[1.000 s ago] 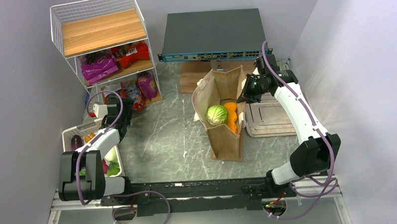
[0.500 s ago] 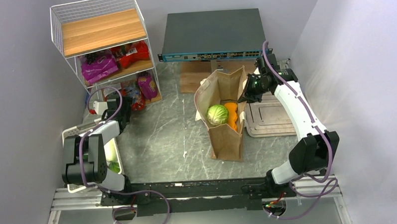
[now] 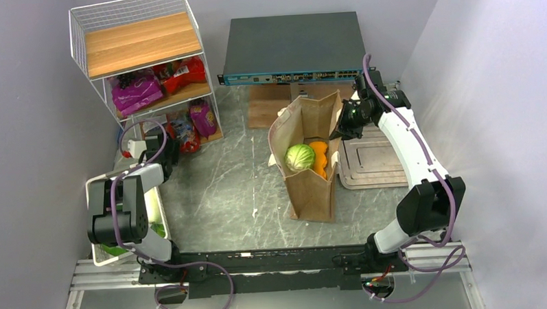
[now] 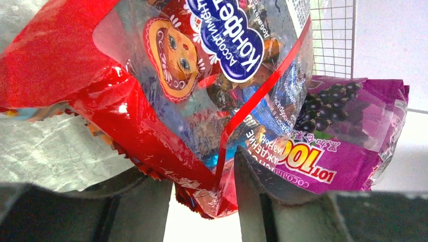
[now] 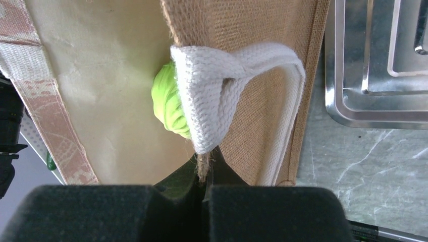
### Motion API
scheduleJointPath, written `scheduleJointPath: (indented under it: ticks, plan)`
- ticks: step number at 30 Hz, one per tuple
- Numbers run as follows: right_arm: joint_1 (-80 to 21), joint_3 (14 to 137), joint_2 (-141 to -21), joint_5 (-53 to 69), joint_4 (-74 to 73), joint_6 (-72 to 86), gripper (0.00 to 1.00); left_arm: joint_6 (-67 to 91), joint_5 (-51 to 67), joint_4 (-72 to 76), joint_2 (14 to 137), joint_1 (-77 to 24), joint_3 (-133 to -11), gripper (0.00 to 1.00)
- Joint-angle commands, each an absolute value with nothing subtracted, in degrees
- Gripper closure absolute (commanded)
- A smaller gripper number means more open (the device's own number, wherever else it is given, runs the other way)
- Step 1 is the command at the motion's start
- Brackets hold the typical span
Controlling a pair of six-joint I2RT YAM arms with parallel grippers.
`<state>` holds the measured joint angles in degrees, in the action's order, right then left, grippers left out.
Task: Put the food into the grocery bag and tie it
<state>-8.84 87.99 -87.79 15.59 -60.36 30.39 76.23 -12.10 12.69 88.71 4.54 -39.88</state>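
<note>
The tan grocery bag (image 3: 311, 174) stands open mid-table with the pale-green cabbage (image 3: 299, 157) and an orange carrot-like piece (image 3: 319, 158) inside. My right gripper (image 5: 204, 174) is shut on the bag's right rim (image 5: 252, 40), right under its cream handle (image 5: 222, 85). The cabbage (image 5: 169, 106) shows past it. My left gripper (image 4: 204, 194) reaches into the shelf's bottom level. Its jaws stand on both sides of the lower corner of a glossy red snack packet (image 4: 166, 85) and press on it. A purple packet (image 4: 348, 131) lies just right of it.
A white wire shelf (image 3: 88, 37) at back left carries more purple (image 3: 137, 94) and red (image 3: 182, 74) packets. A white slatted basket (image 3: 97, 185) sits under the left arm. A black device (image 3: 291, 44) lies at the back and a metal tray (image 3: 374, 165) right of the bag.
My left arm moved slightly down at the shelf's bottom level, and its jaws closed in on the red packet. The right gripper kept its hold on the bag rim.
</note>
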Motion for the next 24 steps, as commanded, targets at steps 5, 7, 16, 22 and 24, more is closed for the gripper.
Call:
scheduleJointPath:
  ticks: [5,7,16,22,24]
  plan:
    - [-7.89,91.19,-88.01,15.97,-59.27,29.44,1.0,75.34,-8.75,17.41,87.62,6.15,-40.81,0.84]
    - [-7.83,91.02,-87.84,16.13,-59.16,29.44,1.0,73.47,-6.82,17.15,87.08,6.76,-41.25,0.94]
    - [-7.82,89.29,-86.29,16.81,-58.3,29.49,1.0,66.89,-4.13,10.43,82.37,7.75,-46.16,1.0]
    - [-7.82,88.83,-85.84,18.06,-57.87,29.52,1.0,57.98,-3.96,-0.51,79.69,7.9,-53.52,1.0]
    - [-7.8,88.9,-85.68,18.43,-57.78,29.53,1.0,55.77,-3.89,-3.47,78.87,7.91,-54.85,1.0]
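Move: The candy bag lies on the bottom shelf right in front of the left hand, its middle some 5 cm ahead and about 1 cm below, its red near edge already between the half-open fingers. A purple bag stands about 13 cm to this hand's right and 8 cm farther out; the vegetable crate is roughly 22 cm back and 11 cm to its left. From the right hand, the candy bag is about 55 cm left, 10 cm ahead and 15 cm lower. The candy bag's red near edge is pinched as the left fingers go from half open to fully shut on it; the hand then draws it up about 5 cm with hardly any sideways travel, turning some 10 degrees clockwise as it rises. The right hand stays in place, still gripping the grocery bag's rim. ##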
